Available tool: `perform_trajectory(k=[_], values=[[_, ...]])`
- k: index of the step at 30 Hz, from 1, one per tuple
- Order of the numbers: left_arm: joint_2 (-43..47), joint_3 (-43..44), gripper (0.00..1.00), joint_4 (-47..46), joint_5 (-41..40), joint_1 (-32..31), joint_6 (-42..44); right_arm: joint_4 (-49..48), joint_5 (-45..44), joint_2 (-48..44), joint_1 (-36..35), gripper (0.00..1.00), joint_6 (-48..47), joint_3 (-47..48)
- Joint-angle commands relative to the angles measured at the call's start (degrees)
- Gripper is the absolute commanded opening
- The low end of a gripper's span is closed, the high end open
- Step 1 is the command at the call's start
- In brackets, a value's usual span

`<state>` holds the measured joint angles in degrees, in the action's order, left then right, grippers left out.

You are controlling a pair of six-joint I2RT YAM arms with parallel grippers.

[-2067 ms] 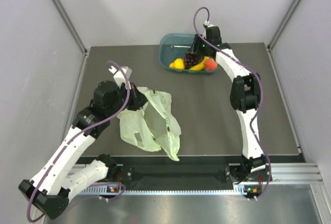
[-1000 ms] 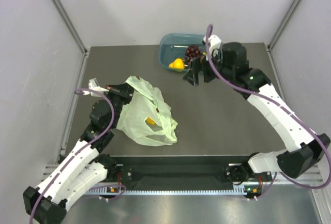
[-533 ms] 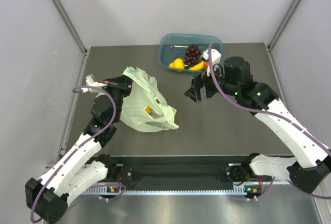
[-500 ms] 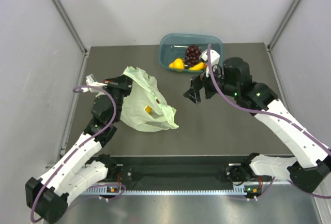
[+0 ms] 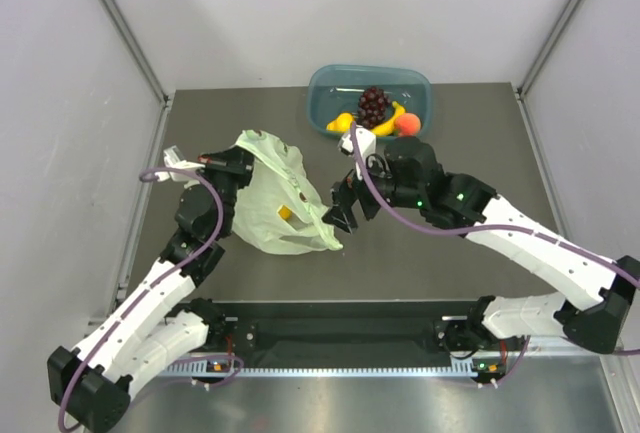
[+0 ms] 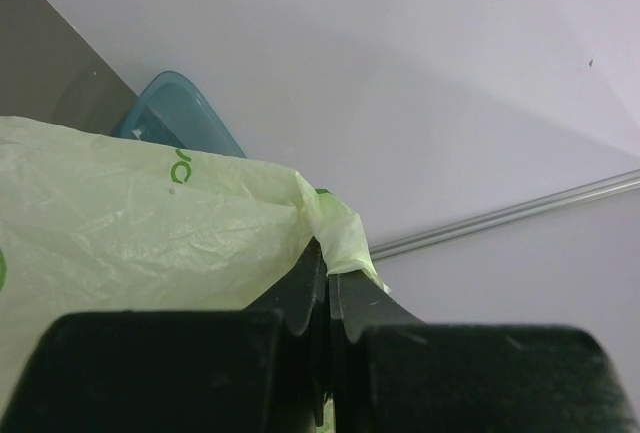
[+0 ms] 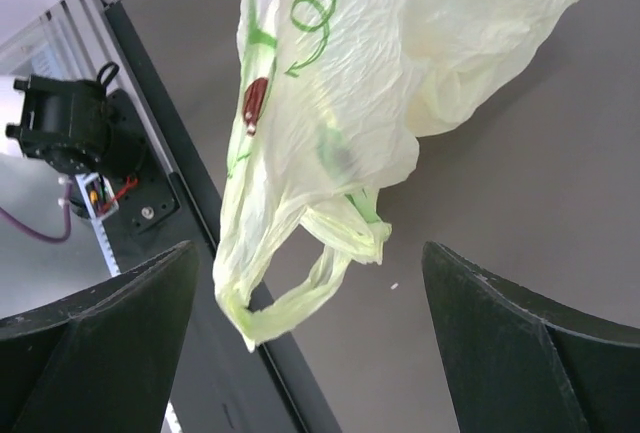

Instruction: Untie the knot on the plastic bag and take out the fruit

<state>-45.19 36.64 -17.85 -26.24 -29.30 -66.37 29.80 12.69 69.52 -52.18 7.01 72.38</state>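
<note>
The pale green plastic bag hangs from my left gripper over the dark table, its top edge pulled up. My left gripper is shut on that top edge; in the left wrist view the fingertips pinch a fold of the bag. My right gripper is open beside the bag's right corner. In the right wrist view a loose handle loop hangs between the wide-open fingers, untouched. No tied knot shows. A small yellow shape shows through the bag. Grapes, banana, peach and a yellow fruit lie in the teal tub.
The tub stands at the back middle of the table, and its rim shows in the left wrist view. The black front rail of the table runs just below the bag's handle. White walls close off both sides.
My right gripper has left the tub and swung left and toward the front, to the bag's right corner. My left gripper has kept its hold on the bag's top edge.
</note>
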Motion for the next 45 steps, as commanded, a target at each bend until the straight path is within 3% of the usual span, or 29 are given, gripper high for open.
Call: perform_trajectory(k=[1, 7, 9, 11, 12, 15, 16, 21, 24, 30, 35, 38, 45], values=[[1.9, 0.0, 0.0, 0.6, -0.5, -0.1, -0.4, -6.9, -0.1, 1.1, -1.0, 0.9, 4.0, -0.3], [2.6, -0.7, 0.0, 1.6, 0.0, -0.1, -0.5, -8.7, 5.0, 5.5, -2.2, 0.88, 7.0, -0.3], [2.4, -0.6, 0.0, 2.1, 0.7, -0.1, -0.3, -9.6, 7.0, 6.2, -2.2, 0.83, 7.9, -0.4], [1.8, -0.3, 0.0, 2.4, 1.1, -0.1, 0.4, -9.9, 7.4, 7.3, -2.3, 0.63, 7.8, 0.0], [1.5, -0.2, 0.0, 2.3, 1.6, -0.1, 0.8, -9.6, 7.0, 7.7, -2.3, 0.43, 7.7, 0.3], [0.9, 0.3, 0.0, 1.9, 3.7, -0.1, 4.6, -7.5, 2.1, 9.0, -2.2, 0.07, 6.9, 2.1], [0.1, 1.8, 0.0, 2.9, 6.2, 0.0, 6.1, -7.0, 1.2, 9.3, -1.7, 0.0, 6.7, 3.0], [-4.5, 10.4, 0.0, 10.6, 19.4, 0.7, 19.7, -4.6, -1.3, 11.3, 1.6, 0.0, 3.9, 6.5], [-11.9, 20.1, 0.0, 21.7, 35.3, 2.7, 29.1, -1.9, -4.3, 14.4, 5.5, 0.0, 1.6, 11.9], [-18.4, 33.7, 0.0, 37.3, 41.2, 4.0, 45.6, 0.1, -8.6, 18.5, 13.2, 0.0, -2.0, 20.0], [-16.4, 34.5, 0.0, 38.2, 40.2, 7.5, 50.0, 0.2, -11.1, 21.3, 18.8, 0.0, -2.6, 24.6], [-17.0, 35.4, 0.0, 41.4, 44.9, 8.3, 52.2, 0.4, -9.3, 21.3, 20.5, 0.0, -2.7, 23.5], [-19.4, 29.9, 0.0, 44.5, 63.9, 8.1, 54.9, -2.1, -9.6, 14.2, 20.4, 0.0, -1.6, 9.1]])
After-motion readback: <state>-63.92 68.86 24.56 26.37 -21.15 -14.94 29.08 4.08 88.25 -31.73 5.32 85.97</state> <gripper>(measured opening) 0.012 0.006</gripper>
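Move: The bag's free handle hangs about 4 cm to the right gripper's left, 3 cm below it and 1 cm nearer the base. The orange in the bag lies some 10 cm ahead of that gripper, 11 cm to its left and 18 cm down; the blue bin is about 35 cm ahead, 8 cm to its right and 20 cm below. From the left gripper, still pinching the bag's rim, the handle is some 13 cm back, 13 cm to the right and 10 cm below. Ease the open right gripper about 5 cm left and down onto the hanging handle and shut the fingers on it, then draw it some 20 cm forward towards the bin and 10 cm to the right, rising on the way and dipping at the end. Meanwhile keep the left fingers shut on the rim, carry it about 8 cm right, roll its left side up and swing its fingers clockwise to point forward-right. ##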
